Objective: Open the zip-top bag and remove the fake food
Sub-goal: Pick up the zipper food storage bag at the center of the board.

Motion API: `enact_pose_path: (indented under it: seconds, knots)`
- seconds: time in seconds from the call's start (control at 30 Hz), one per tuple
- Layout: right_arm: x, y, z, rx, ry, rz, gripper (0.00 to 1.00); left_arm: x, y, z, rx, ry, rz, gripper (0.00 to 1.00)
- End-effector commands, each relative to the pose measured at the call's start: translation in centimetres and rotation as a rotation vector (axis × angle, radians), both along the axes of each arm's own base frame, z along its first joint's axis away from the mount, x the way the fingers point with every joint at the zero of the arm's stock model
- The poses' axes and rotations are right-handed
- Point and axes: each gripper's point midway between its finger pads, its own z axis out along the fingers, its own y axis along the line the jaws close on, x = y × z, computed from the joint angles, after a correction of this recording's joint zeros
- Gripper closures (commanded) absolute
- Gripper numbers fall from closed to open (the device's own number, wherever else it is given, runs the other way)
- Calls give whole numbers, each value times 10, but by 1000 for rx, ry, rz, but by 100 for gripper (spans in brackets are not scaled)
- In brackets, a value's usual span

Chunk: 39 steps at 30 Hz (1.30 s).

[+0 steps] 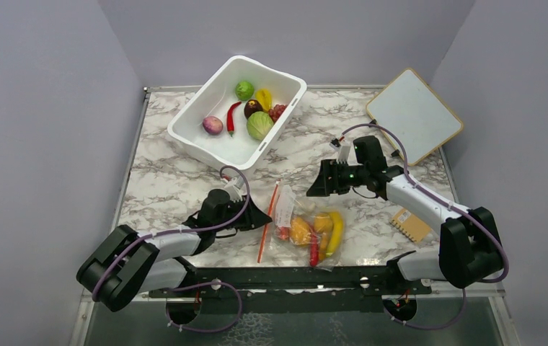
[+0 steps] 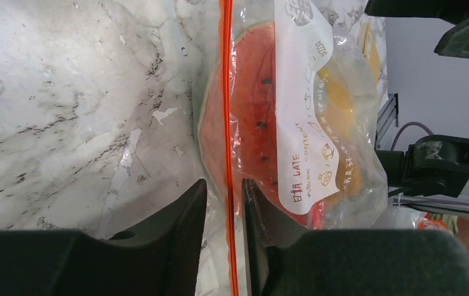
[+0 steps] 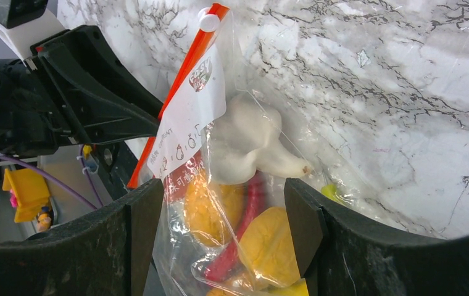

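Note:
The zip-top bag (image 1: pixel 311 227) lies flat on the marble table near the front edge, its orange zip strip (image 1: pixel 268 223) along its left side. Inside is fake food: a watermelon slice (image 2: pixel 253 111), round orange pieces (image 3: pixel 207 209), a yellow banana (image 1: pixel 337 231) and a red chilli (image 3: pixel 244 228). My left gripper (image 2: pixel 224 191) straddles the zip strip (image 2: pixel 227 123), jaws narrow with a thin gap on each side. My right gripper (image 3: pixel 223 191) hangs open above the bag's far end (image 3: pixel 250 154), touching nothing. A white slider (image 3: pixel 208 23) sits at the strip's far end.
A white tub (image 1: pixel 192 130) holding a cabbage, a lime, an onion and other vegetables stands at the back left. A white board (image 1: pixel 415 115) leans at the back right. A small brown pad (image 1: pixel 410 225) lies by the right arm.

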Motion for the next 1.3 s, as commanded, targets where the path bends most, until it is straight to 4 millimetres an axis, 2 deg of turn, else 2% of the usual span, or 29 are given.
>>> enact_pose_path:
  seconds: [0.0, 0.13, 0.27, 0.4, 0.5, 0.6, 0.73, 0.87, 0.93, 1.03, 1.13, 1.2, 1.27]
  knots:
    - [1, 1, 5, 16, -25, 8, 27, 4, -9, 12, -30, -61, -31, 72]
    - [2, 1, 4, 12, -29, 10, 27, 4, -12, 17, -39, -80, -48, 82]
    - [8, 0, 10, 11, -64, -8, 27, 2, -17, 31, -67, -123, -89, 100]
    - [21, -3, 32, 15, -224, -33, 25, 4, -24, 62, -111, -224, -138, 100]
    - [31, -7, 62, 32, -454, -24, 24, 9, -29, 91, -125, -311, -176, 100]
    - [38, -16, 92, 10, -668, -39, 24, 18, -31, 111, -30, -374, -228, 100]
    - [49, -37, 122, -64, -870, -125, 23, 31, -25, 127, 179, -439, -319, 100]
    - [52, -49, 132, -117, -994, -152, 23, 38, -27, 152, 259, -502, -415, 100]
    - [53, -51, 131, -120, -982, -165, 23, 40, -31, 164, 267, -520, -462, 100]
    - [61, -51, 124, -100, -857, -183, 21, 40, -36, 179, 276, -521, -533, 100]
    - [63, -53, 118, 122, -668, -86, 24, 39, -40, 197, 289, -504, -598, 100]
    - [58, -69, 123, 304, -584, -45, 26, 34, -47, 217, 272, -509, -647, 100]
    - [53, -79, 127, 403, -568, 14, 26, 22, -54, 237, 224, -540, -716, 100]
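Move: The bag's orange zipper strip stands between the left hand's half-open fingertips, its middle barely 1 cm back and 1 cm below. The food-filled bag body lies about 11 cm to the right and 4 cm back, with the banana at its far side some 18 cm to the right and 4 cm back. The white tray's middle is roughly 31 cm ahead and 9 cm left. From the right hand, the strip is about 12 cm left, 6 cm back and 6 cm lower. Left fingers shut on the orange strip and pinch it near its middle, then lift the bag about 20 cm, drawing it some 6 cm forward and a little right while the wrist rolls roughly 45 degrees about the fingers' line. The right hand, wide open and empty, rises clear, then heads forward and right, away from where the bag lay. ##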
